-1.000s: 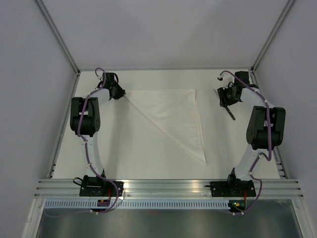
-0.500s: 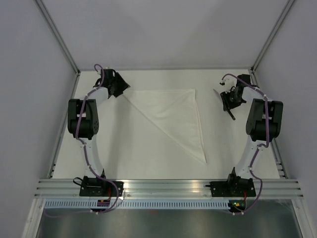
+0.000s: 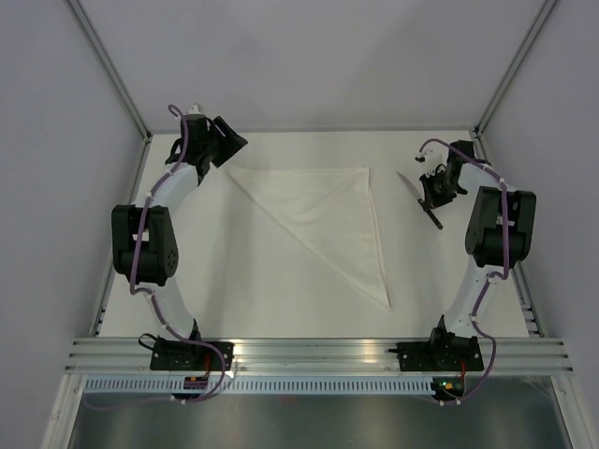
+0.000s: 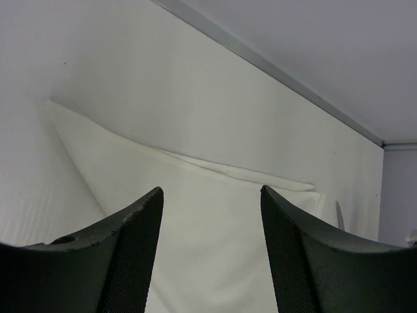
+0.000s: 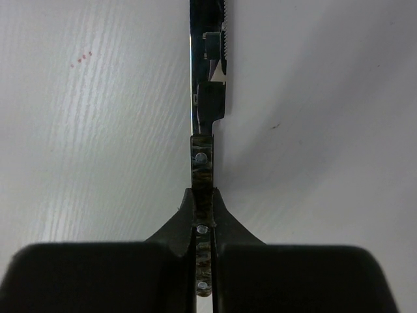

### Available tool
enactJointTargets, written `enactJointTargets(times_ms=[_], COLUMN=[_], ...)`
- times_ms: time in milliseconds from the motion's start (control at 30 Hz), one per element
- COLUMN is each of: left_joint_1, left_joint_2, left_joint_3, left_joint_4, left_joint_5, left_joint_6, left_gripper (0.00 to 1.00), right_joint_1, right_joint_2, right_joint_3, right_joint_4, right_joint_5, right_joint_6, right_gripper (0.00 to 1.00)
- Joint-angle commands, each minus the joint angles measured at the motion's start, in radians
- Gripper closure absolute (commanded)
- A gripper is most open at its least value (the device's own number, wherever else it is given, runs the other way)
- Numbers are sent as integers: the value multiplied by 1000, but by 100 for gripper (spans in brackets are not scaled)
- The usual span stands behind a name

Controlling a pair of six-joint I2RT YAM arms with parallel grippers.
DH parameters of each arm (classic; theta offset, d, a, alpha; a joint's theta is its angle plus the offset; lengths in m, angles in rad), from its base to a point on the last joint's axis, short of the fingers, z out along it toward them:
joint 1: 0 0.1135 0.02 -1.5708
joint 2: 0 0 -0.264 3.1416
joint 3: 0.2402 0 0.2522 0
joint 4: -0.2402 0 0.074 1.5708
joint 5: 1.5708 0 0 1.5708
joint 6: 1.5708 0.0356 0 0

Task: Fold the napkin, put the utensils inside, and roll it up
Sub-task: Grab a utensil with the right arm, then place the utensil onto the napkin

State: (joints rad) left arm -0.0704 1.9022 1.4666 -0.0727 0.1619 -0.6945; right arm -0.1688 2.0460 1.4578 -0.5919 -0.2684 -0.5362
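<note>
The napkin (image 3: 323, 210) lies flat on the table as a white triangle, long point toward the near right. In the left wrist view the napkin (image 4: 195, 189) fills the space below my left gripper (image 4: 210, 192), which is open and holds nothing. From above, my left gripper (image 3: 229, 145) hovers off the napkin's far left corner. The knife (image 3: 423, 198) lies right of the napkin, with my right gripper (image 3: 436, 190) over it. In the right wrist view my right gripper (image 5: 203, 195) is shut on the dark handle, and the knife (image 5: 208, 98) points its silver blade away.
The white table (image 3: 243, 281) is boxed in by grey walls, with a metal frame post (image 3: 108, 65) at the far left and another at the far right. An aluminium rail (image 3: 309, 354) carrying both arm bases runs along the near edge.
My left gripper has opened, let go of the napkin's corner and drawn back toward the far left. My right gripper has shut on the knife's handle.
</note>
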Motion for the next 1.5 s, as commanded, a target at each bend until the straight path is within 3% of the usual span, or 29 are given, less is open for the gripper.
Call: enactJointTargets(times_ms=[0,133,300,567,833,1133,1467], left_joint_1=[-15,-28,-45,-65,-81,-88,-88], left_joint_2=[-97,-170,-241,-348,-466,-535,-560], left_joint_3=[-32,-60,-110,-126,-158,-198,-230], left_joint_4=[22,16,16,-33,-87,-110,-116], left_joint_5=[27,39,41,30,-12,-16,-15], left_joint_6=[24,27,17,-8,3,9,21], left_gripper=[33,33,33,32,31,30,30], right_joint_1=[-5,14,150,452,627,776,810], right_joint_2=[-98,-171,-240,-176,-75,5,82], right_joint_3=[28,73,82,128,196,207,193], right_joint_4=[-83,-134,-164,-114,-26,27,98], right_joint_5=[-64,-101,-107,-108,-88,-35,9], right_joint_6=[39,81,136,327,481,524,571], right_gripper=[99,99,100,100,99,100,100])
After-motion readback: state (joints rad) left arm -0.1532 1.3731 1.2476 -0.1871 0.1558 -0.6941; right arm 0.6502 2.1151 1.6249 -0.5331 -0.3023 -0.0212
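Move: I already have the knife shut in my right fingers by its handle, its middle about 2 cm ahead and 2 cm left of them, blade pointing ahead-left. The folded napkin's middle is some 32 cm to the left, 2 cm nearer me and 2 cm lower; its far-right corner lies about 18 cm left and 12 cm ahead, its near corner roughly 15 cm left and 31 cm back. From my raised left hand the napkin's middle is about 25 cm right, 12 cm back and 16 cm below. My right hand keeps its pinch on the knife, lifts it about 11 cm, swings it some 39 cm left over the napkin's right edge while drawing back a little, then sinks towards the cloth beside the diagonal fold, turning roughly 20 degrees counter-clockwise. Meanwhile my empty left hand climbs and backs away from the napkin, fingers staying open and tipping up slightly. ##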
